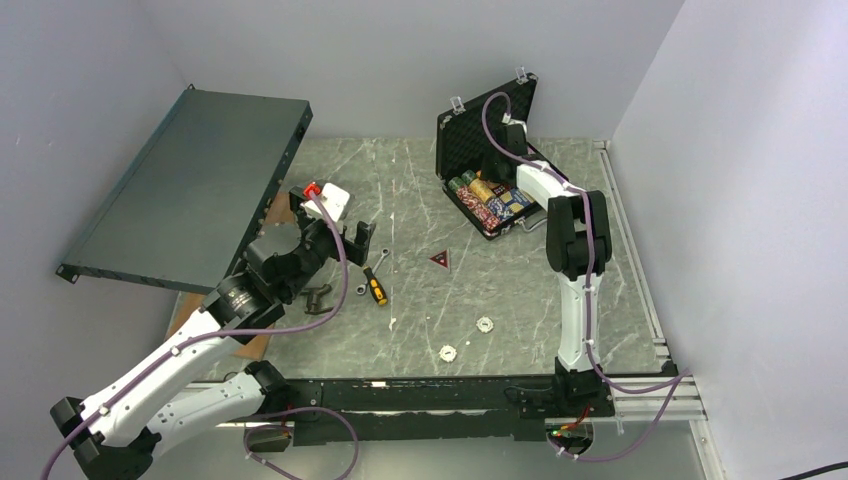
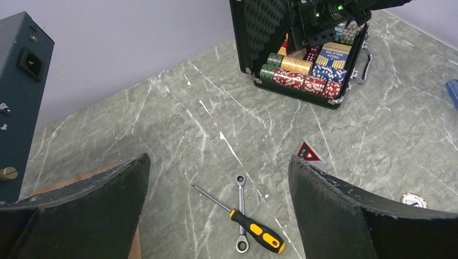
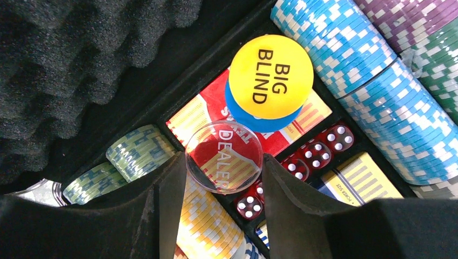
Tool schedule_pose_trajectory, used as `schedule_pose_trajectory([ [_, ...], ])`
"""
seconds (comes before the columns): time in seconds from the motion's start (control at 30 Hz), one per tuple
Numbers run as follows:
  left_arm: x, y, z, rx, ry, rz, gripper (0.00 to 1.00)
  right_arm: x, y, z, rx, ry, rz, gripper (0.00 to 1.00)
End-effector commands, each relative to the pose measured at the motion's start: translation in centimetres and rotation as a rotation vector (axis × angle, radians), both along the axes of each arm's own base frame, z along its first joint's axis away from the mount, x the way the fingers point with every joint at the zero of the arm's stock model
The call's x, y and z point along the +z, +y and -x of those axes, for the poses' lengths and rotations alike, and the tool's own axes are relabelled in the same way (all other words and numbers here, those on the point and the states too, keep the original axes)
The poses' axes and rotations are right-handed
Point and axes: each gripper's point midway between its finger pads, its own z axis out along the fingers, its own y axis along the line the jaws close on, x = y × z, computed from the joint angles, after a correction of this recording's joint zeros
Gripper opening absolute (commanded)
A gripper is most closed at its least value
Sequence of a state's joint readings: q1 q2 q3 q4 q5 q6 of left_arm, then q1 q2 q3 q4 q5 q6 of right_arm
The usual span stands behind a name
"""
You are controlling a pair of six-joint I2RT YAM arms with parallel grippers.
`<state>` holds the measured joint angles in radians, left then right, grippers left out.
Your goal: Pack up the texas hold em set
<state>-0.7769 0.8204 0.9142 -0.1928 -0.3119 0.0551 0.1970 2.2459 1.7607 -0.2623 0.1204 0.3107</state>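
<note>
The black briefcase (image 1: 462, 128) of the texas hold em set stands open at the back right, with rows of coloured chips (image 2: 296, 79) inside. My right gripper (image 3: 224, 167) hangs inside the case, shut on a clear round DEALER button (image 3: 224, 157) pinched edge to edge between its fingertips. Just beyond it a yellow BIG BLIND button (image 3: 270, 75) lies on a blue button (image 3: 254, 123), over a red card deck (image 3: 192, 117) and red dice (image 3: 318, 152). My left gripper (image 2: 219, 167) hangs open above the table, nothing between its fingers.
A yellow-handled screwdriver (image 2: 258, 233) crosses a wrench (image 2: 241, 208) below my left gripper. A red triangular tag (image 1: 439, 259) and two white round pieces (image 1: 485, 324) (image 1: 447, 352) lie mid-table. A large dark panel (image 1: 190, 190) leans at the left.
</note>
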Motion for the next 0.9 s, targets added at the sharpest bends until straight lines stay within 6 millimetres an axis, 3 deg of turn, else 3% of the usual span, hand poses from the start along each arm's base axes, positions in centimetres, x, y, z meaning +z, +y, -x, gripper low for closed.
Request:
schedule_pose_trajectory([
  [0.0,1.8,-0.4,0.1,-0.012,-0.027,0.047,0.99,1.6,0.8,-1.3,0.010,-0.049,-0.036,0.44],
  [0.27,1.8,-0.4,0.1,-0.014,-0.026,0.047,0.99,0.7,1.1,-1.5,0.021,-0.037,-0.043,0.49],
  [0.43,1.9,-0.3,0.1,-0.013,-0.029,0.047,0.99,0.8,1.2,-2.5,0.030,-0.035,-0.028,0.61],
  [0.5,1.8,-0.3,0.1,-0.010,-0.028,0.044,0.99,1.5,1.2,-2.7,0.030,-0.033,-0.022,0.69],
  [0.6,1.8,-0.4,0.1,-0.011,-0.027,0.044,0.99,4.0,1.2,-2.1,0.033,-0.066,-0.033,0.78],
  [0.73,1.8,-0.6,0.2,-0.024,-0.023,0.049,0.99,8.2,1.0,1.5,0.031,-0.106,-0.050,0.80],
  [0.87,2.0,-0.7,0.3,-0.032,-0.018,0.053,0.99,8.4,0.7,8.4,0.023,-0.071,-0.084,0.80],
])
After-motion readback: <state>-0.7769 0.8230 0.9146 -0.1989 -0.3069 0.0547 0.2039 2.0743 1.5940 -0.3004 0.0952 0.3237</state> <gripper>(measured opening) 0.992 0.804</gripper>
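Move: The right hand holds the clear dealer button inside the open case; the yellow big blind button it goes to is about 5 cm ahead, 3 cm to its right and 2 cm lower. The red dice are level with the hand, some 4 cm right; the orange chips about 4 cm back, 1 cm left; the light-blue chips 4 cm ahead, 8 cm right. From the left hand, the big blind button lies roughly 35 cm ahead, 34 cm right, far below. The right hand eases about 2 cm forward, opens to release the dealer button, then pulls back some 6 cm. ##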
